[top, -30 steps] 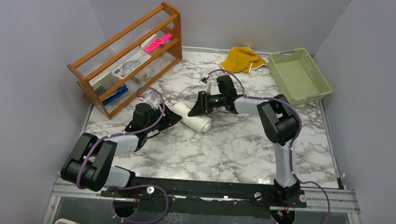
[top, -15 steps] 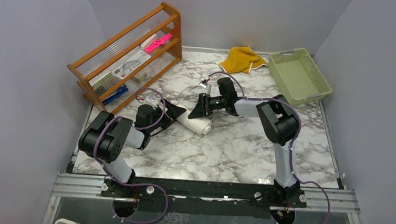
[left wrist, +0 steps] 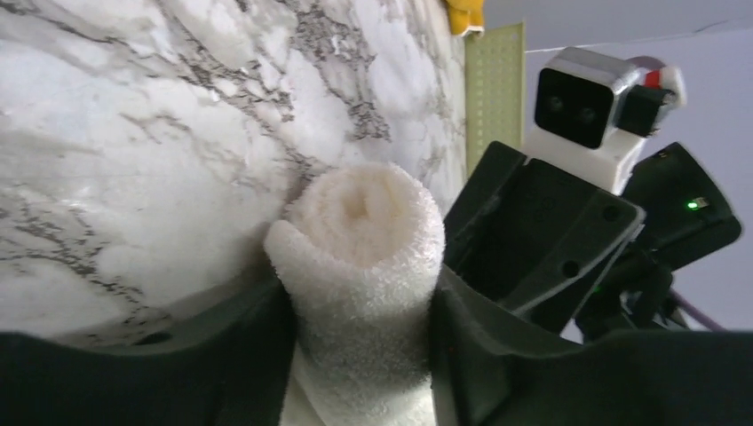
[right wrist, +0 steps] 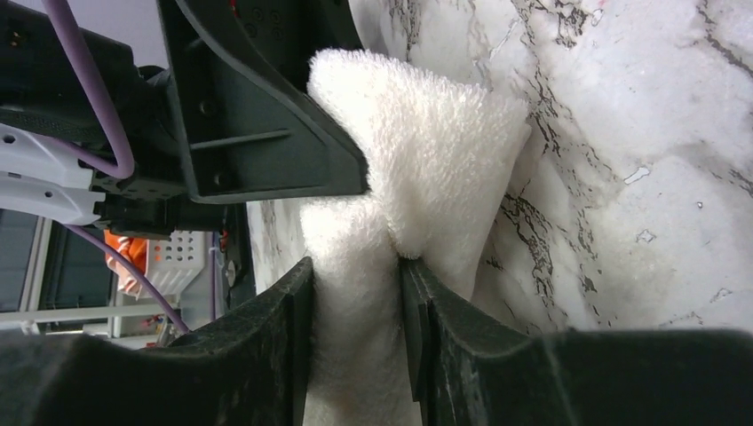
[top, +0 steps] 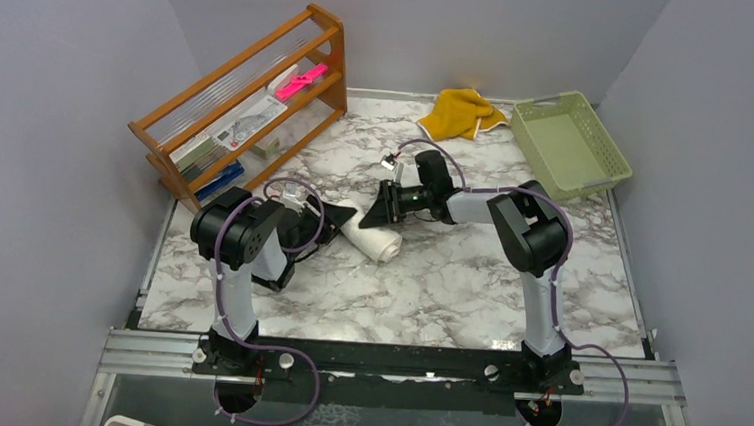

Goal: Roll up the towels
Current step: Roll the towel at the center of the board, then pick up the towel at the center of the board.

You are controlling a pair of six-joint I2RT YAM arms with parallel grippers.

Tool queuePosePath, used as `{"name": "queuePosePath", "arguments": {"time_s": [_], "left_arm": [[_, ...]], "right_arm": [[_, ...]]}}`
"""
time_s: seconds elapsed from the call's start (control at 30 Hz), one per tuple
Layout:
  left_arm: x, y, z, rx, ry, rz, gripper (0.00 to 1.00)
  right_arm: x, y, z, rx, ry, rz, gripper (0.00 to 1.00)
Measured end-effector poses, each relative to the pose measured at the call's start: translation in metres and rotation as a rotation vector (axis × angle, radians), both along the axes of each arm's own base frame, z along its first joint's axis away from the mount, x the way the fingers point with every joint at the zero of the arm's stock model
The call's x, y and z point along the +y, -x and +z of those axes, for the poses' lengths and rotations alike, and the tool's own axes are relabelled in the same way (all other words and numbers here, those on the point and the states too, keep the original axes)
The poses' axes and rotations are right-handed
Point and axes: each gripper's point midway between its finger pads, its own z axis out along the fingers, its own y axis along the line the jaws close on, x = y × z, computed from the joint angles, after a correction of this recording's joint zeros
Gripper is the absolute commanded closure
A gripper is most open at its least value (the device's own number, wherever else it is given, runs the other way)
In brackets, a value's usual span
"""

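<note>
The cream-white towel (top: 373, 237) lies as a roll on the marble table (top: 449, 278), left of centre. My left gripper (top: 336, 220) holds the roll's left end. In the left wrist view its fingers (left wrist: 249, 346) press both sides of the roll (left wrist: 364, 257), so my left gripper (left wrist: 360, 355) is closing on it. My right gripper (top: 380, 213) reaches in from the far side. In the right wrist view my right gripper (right wrist: 355, 337) pinches a fold of that towel (right wrist: 426, 169). The mustard-yellow towel (top: 463, 112) lies crumpled at the back edge, away from both grippers.
A wooden rack (top: 240, 113) holding small items stands at the back left. A pale green basket (top: 568, 141) sits at the back right, beside the yellow towel. The two grippers are close together, almost touching over the roll.
My left arm folded up and in, bringing its gripper onto the roll's left end. The jaws narrowed and are still closing on the roll. The right gripper kept its pinch and barely moved.
</note>
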Motion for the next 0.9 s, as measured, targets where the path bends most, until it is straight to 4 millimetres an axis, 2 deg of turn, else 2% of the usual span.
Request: {"name": "queuePosePath", "arguments": {"time_s": [0.07,0.1,0.17,0.23,0.37,0.5,0.6,0.7,0.8,0.9], "left_arm": [[0.0,0.001,-0.004,0.012,-0.003,0.001,0.63],[-0.001,0.002,-0.008,0.024,-0.003,-0.002,0.65],[-0.003,0.0,-0.008,0.017,-0.007,-0.007,0.69],[-0.004,-0.001,-0.007,0.007,-0.012,-0.015,0.73],[-0.008,-0.001,-0.005,-0.019,-0.034,-0.051,0.79],[-0.017,-0.002,0.015,-0.09,-0.064,-0.132,0.81],[-0.025,-0.008,0.045,-0.186,-0.094,-0.194,0.82],[-0.033,-0.012,0.088,-0.318,-0.138,-0.259,0.83],[-0.039,-0.012,0.127,-0.441,-0.18,-0.319,0.84],[-0.044,-0.007,0.151,-0.516,-0.214,-0.388,0.84]], "right_arm": [[-0.001,0.001,-0.001,0.001,-0.001,0.003,0.54],[-0.001,0.002,-0.001,0.002,-0.001,0.004,0.45],[-0.001,0.003,0.0,-0.002,-0.005,0.01,0.14],[-0.001,0.004,0.005,-0.003,-0.012,0.016,0.06],[-0.006,0.007,0.019,-0.059,-0.022,0.015,0.01],[-0.024,0.01,0.044,-0.121,-0.052,-0.043,0.0],[-0.047,0.002,0.075,-0.183,-0.133,-0.115,0.0],[-0.071,-0.012,0.101,-0.239,-0.239,-0.173,0.0],[-0.089,-0.017,0.111,-0.26,-0.299,-0.213,0.0],[-0.089,-0.008,0.117,-0.307,-0.345,-0.203,0.0]]}}
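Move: The rolled white towel lies between the hands: its middle is about 3 cm back and 5 cm to the right of the left hand, whose still-closing fingers straddle the roll. The right hand already pinches it, the middle being some 3 cm back from that hand. Beyond lies the yellow towel, about 23 cm ahead and 22 cm right of the left hand, with the green basket roughly 19 cm ahead and 39 cm right of the right hand. Staying low at first, the left hand closes its fingers on the white roll while the right hand opens wide and comes free. The left then lifts the roll about 15 cm, drifting a little right, tipping upward and turning clockwise. The right hand backs away up and to the right, roughly 11 cm up, also tilting up. ##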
